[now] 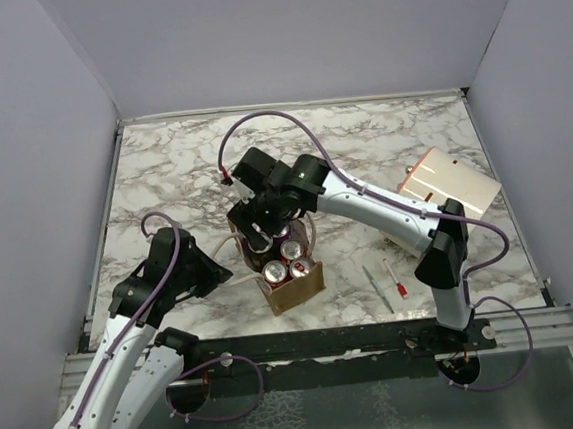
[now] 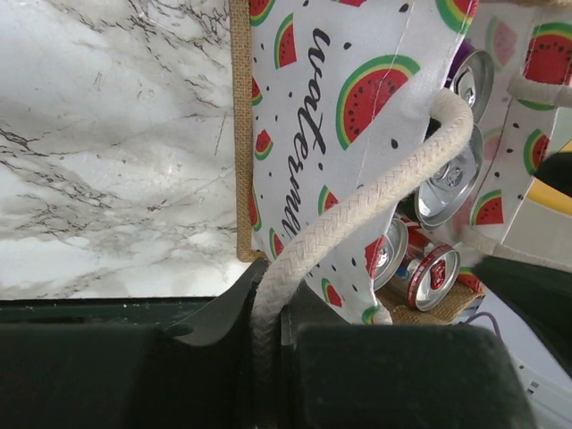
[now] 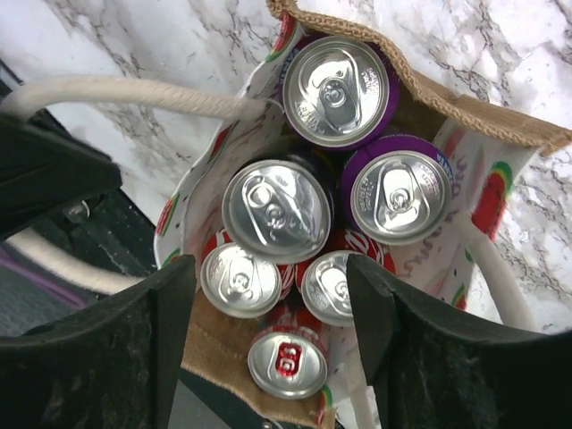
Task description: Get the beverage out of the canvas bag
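Observation:
The canvas bag [image 1: 295, 286] stands open on the marble table, tan at the ends with watermelon-print broad sides. Several beverage cans sit upright inside: two purple ones [image 3: 338, 89], a dark one [image 3: 277, 210] and red ones [image 3: 288, 362]. My left gripper [image 2: 268, 308] is shut on the bag's white rope handle [image 2: 357, 214], holding that side out to the left. My right gripper [image 3: 273, 304] hangs open over the bag's mouth. Its fingers flank two red cans [image 3: 239, 280] without touching any, and nothing is held. From above, the right gripper [image 1: 263, 232] covers part of the bag.
A flat tan box [image 1: 450, 185] lies at the right, behind the right arm. Two pens [image 1: 378, 287] lie just right of the bag near the front rail. Grey walls close in the table on three sides.

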You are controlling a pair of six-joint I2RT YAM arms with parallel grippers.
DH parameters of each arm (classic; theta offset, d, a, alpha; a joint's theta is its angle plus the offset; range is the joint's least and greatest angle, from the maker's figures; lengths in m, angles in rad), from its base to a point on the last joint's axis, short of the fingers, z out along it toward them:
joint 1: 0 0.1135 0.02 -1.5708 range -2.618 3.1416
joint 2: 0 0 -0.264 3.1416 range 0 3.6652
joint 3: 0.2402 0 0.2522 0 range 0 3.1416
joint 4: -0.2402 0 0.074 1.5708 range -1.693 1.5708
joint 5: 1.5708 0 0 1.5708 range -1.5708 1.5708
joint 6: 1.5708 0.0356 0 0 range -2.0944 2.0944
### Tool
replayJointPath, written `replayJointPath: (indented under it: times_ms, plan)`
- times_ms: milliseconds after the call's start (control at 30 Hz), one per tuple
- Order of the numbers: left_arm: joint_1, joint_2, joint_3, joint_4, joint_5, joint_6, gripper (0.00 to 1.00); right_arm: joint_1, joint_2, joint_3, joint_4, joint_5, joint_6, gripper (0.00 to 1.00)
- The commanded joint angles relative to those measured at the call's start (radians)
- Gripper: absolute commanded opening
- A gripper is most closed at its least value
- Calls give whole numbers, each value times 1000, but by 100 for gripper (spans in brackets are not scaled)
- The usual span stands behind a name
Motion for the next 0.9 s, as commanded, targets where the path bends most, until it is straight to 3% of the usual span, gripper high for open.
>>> replayJointPath:
  times_ms: [0,333,867]
  plan:
    - [-2,-41,11,-24,-40,-42,6,6,62,1,58,-4,14,71]
    - [-2,-45,5,-16,-18,-25,6,29,128,-4,61,150,29,75]
    - [-2,-17,-26,35,17,1,5,71,181,-19,51,209,42,70]
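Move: Below the right hand stands the black can in the canvas bag, its middle about 11 cm down, 1 cm ahead and 2 cm to the left. Around it, the far purple can is some 6 cm farther out and 2 cm left of it, the right purple can about 4 cm out and 5 cm right of it, and the left cola can roughly 7 cm nearer and 3 cm right of it. From the left hand, the black can is about 8 cm ahead, 9 cm right and 7 cm below. Sinking about 6.5 cm almost straight down into the bag's mouth, the right hand slows as it brings its open fingers to either side of the black can's top, drifting slightly left. Its wrist tips some 10 degrees so the fingers point more steeply down; they don't close. The left hand holds in place, still gripping the left rope handle and keeping it drawn aside. ##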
